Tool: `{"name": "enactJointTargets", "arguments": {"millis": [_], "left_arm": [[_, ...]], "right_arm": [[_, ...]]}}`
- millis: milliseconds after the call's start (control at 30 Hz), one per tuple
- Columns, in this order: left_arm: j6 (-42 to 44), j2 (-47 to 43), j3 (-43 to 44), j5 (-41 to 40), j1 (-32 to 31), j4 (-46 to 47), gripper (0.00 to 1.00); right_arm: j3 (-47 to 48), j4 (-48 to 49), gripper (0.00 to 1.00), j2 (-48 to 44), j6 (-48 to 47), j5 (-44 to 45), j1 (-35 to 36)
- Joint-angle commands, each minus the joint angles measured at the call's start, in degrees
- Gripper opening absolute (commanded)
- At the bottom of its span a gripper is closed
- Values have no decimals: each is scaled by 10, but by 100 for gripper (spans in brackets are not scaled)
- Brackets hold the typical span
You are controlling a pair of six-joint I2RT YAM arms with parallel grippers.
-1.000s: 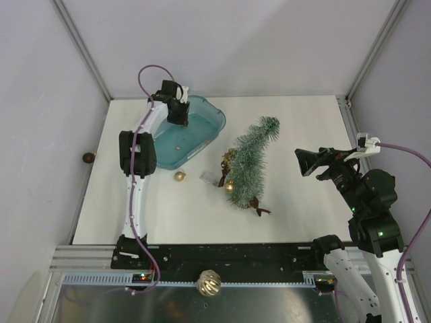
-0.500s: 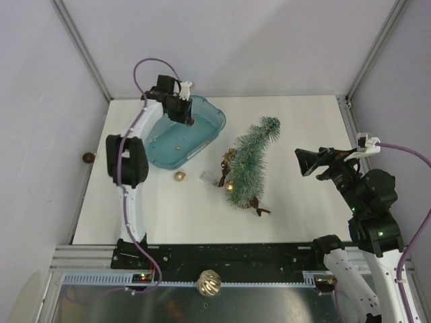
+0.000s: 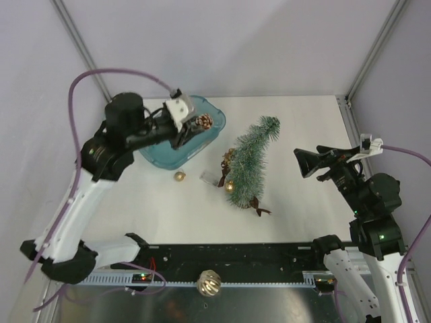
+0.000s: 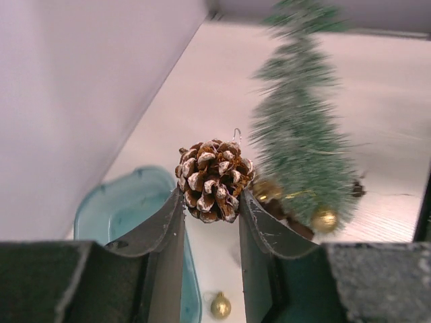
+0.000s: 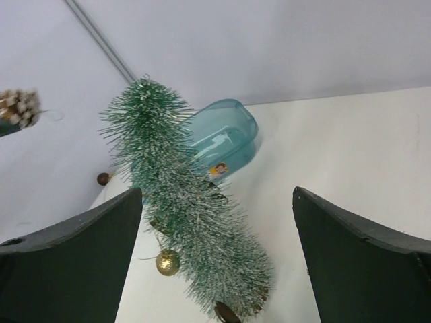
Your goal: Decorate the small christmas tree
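The small christmas tree (image 3: 249, 165) stands on the white table, tip up; it also shows as the tree (image 4: 303, 148) in the left wrist view and the tree (image 5: 182, 202) in the right wrist view. A gold bauble (image 3: 229, 186) and a brown star ornament (image 3: 258, 206) sit against it. My left gripper (image 3: 196, 126) is raised over the teal tub's right end, shut on a frosted pine cone (image 4: 213, 179) with a wire hook. My right gripper (image 3: 306, 161) hovers to the right of the tree, wide open and holding nothing.
The teal tub (image 3: 165, 156) stands at the back left, partly hidden under my left arm. A loose gold bauble (image 3: 180, 176) lies just in front of it. A dark bauble (image 3: 88, 157) rests off the table's left edge. A large gold ball (image 3: 209, 282) sits on the near rail.
My left arm rose out of the tub with the pine cone in its jaws and swung right toward the tree. The right arm barely moved.
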Motion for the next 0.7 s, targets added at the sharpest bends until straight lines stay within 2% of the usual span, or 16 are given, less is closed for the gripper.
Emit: {"name": "enactJointTargets", "arguments": {"millis": [0, 167, 667], "left_arm": [[67, -49, -18, -42, -83, -9, 22], [79, -67, 28, -53, -162, -10, 25], [110, 55, 152, -20, -231, -11, 26]], "right_arm": [[7, 36, 98, -13, 19, -36, 3], [20, 42, 98, -17, 30, -54, 2], [22, -4, 98, -17, 8, 2, 3]]}}
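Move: The left hand holds the pinecone high over the table. The tree stands about 16 cm to its right and some 4 cm back, its middle roughly 20 cm lower. The clear packet lies almost straight below, about 41 cm down; the loose gold ball is some 9 cm left and level with the hand; the bin's middle is about 18 cm ahead and 10 cm left. From the right hand the tree is roughly 15 cm left and 6 cm ahead, its middle lower. Still pinching the pinecone between its fingertips, the left hand clears the bin, first drawing back about 9 cm while rising, then sliding right, some 8 cm in all, which narrows the sideways gap to the tree. The wrist swings about 20 degrees clockwise and the fingers come up nearer level; their grip doesn't change. ##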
